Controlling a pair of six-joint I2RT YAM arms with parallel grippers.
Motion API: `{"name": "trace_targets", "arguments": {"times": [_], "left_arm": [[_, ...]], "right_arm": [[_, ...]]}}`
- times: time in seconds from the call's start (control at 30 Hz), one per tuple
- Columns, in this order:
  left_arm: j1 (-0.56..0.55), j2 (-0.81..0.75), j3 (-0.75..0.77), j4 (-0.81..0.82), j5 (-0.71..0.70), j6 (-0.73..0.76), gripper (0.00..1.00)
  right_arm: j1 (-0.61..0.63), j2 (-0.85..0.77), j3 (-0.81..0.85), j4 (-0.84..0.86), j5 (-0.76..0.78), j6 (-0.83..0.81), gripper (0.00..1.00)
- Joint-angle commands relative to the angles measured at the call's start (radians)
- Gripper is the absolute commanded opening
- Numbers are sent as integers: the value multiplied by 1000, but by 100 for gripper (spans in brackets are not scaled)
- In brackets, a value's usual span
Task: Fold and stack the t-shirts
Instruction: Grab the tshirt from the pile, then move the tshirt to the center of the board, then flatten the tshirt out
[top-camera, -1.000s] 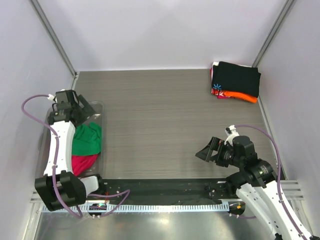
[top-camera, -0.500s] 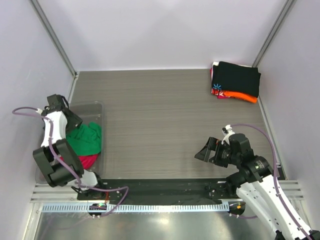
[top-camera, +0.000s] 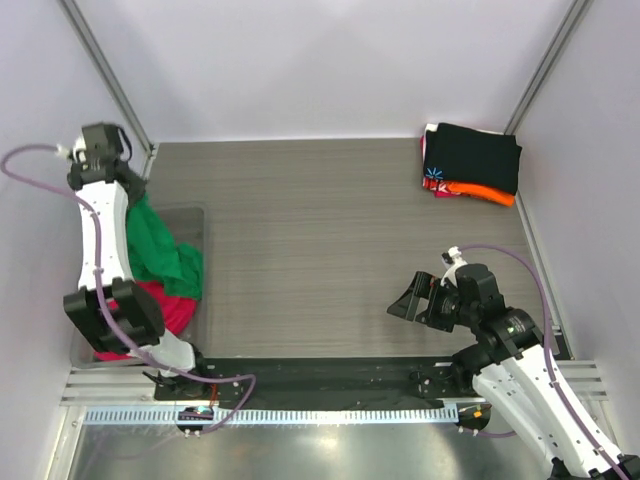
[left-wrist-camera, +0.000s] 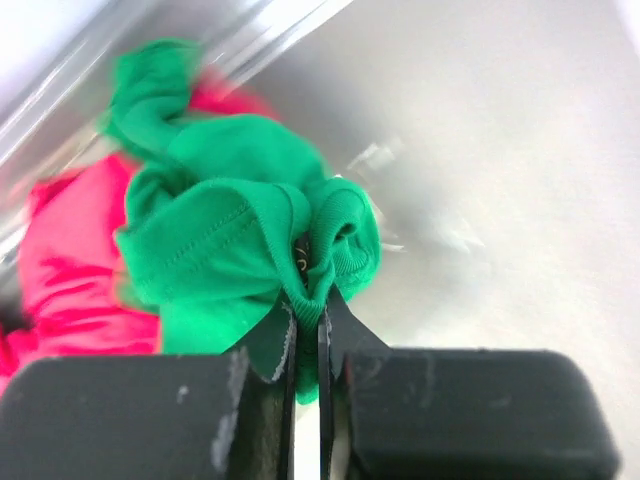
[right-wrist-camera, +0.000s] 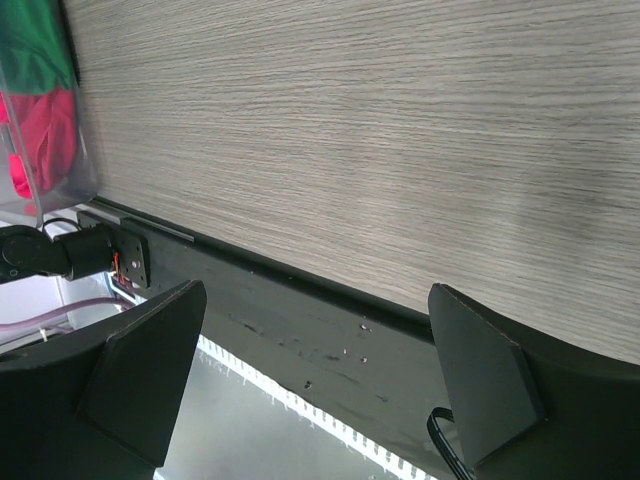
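My left gripper (top-camera: 133, 196) is shut on a fold of the bright green t-shirt (top-camera: 158, 248) and holds it up, so the shirt hangs stretched out of the clear bin (top-camera: 196, 215). The left wrist view shows the jaws (left-wrist-camera: 308, 312) pinched on the green cloth (left-wrist-camera: 225, 225). The magenta-pink t-shirt (top-camera: 168, 308) lies in the bin below it and shows in the left wrist view (left-wrist-camera: 65, 265). The folded black, orange and red-patterned shirts (top-camera: 470, 160) are stacked at the far right corner. My right gripper (top-camera: 410, 303) is open and empty above the table's near right, its jaws (right-wrist-camera: 310, 370) wide apart.
The bin stands at the table's left edge beside the left wall and its metal frame post (top-camera: 105, 75). A black strip (top-camera: 320, 375) and a metal rail run along the near edge. The wood-grain table top (top-camera: 320, 230) stretches between the bin and the stack.
My left arm has swung up and back toward the far left corner, pulling the green shirt up out of the bin. The right arm has hardly moved.
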Motion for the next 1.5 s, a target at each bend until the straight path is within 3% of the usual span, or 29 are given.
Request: {"name": "trace_targets", "arguments": {"times": [0.0, 0.1, 0.17, 0.3, 0.43, 0.53, 0.63, 0.67, 0.7, 0.8, 0.9, 1.1, 1.17, 1.2, 1.27, 1.3, 1.47], "left_arm": [[-140, -137, 293, -90, -60, -60, 0], [-330, -172, 459, -26, -5, -71, 0], [-477, -194, 533, 72, 116, -80, 0], [-664, -203, 613, 235, 405, -74, 0], [-750, -251, 580, 297, 478, -68, 0], [-752, -320, 407, 320, 487, -63, 9], [-761, -378, 138, 358, 639, -77, 62], [-766, -389, 2, 358, 676, -65, 92], [-769, -402, -60, 344, 679, -59, 99], [-769, -522, -299, 330, 594, -59, 100], [-770, -683, -485, 382, 560, -77, 100], [-793, -694, -579, 424, 583, -105, 100], [-885, -627, -559, 429, 500, -91, 98], [-1093, -514, -503, 432, 358, -47, 98], [-1144, -466, -449, 433, 280, -37, 98], [-1233, -352, -418, 433, 262, -24, 97], [-1402, 9, -183, 433, 129, 61, 96]], "right_arm": [[0, -9, 23, 38, -14, -2, 100], [0, -15, 24, 41, -6, -2, 100], [0, -15, 30, 43, 1, 1, 100], [0, -36, 61, 38, 29, 7, 100], [0, -58, 119, 22, 104, 10, 100], [0, -72, 177, 0, 185, 16, 99], [-2, -90, 249, -23, 256, 30, 100], [0, -101, 268, -34, 309, 35, 100], [0, -108, 285, -38, 322, 38, 100], [0, -133, 334, -35, 393, 36, 99], [0, -104, 293, 1, 341, 26, 100], [0, 35, 162, 29, 247, 96, 100], [0, 45, 150, 26, 282, 118, 100], [-2, 19, 179, 11, 369, 139, 100], [0, 11, 194, -27, 448, 156, 100], [0, 4, 231, -50, 484, 162, 99], [-2, -49, 343, -179, 630, 181, 100]]}}
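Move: My left hand still pinches the green shirt over the far end of the clear bin. The bare mid-table patch I take it to lies some 38 cm to my right, 7 cm back and roughly 18 cm below. The red shirt in the bin is about 22 cm straight back and 18 cm down; the folded stack is about 40 cm right of the patch and 23 cm farther out. From my right hand the patch is about 16 cm ahead, 20 cm left and 11 cm below. With my left fingers shut on the green shirt, I whip it up about 37 cm and across to the right, out of the bin, the wrist swinging clockwise. I open wide as I drop again over the middle of the table, let go, then carry on right and back past the shirt. My open right hand lifts roughly 13 cm, dips, and rises a little again, drifting right. ##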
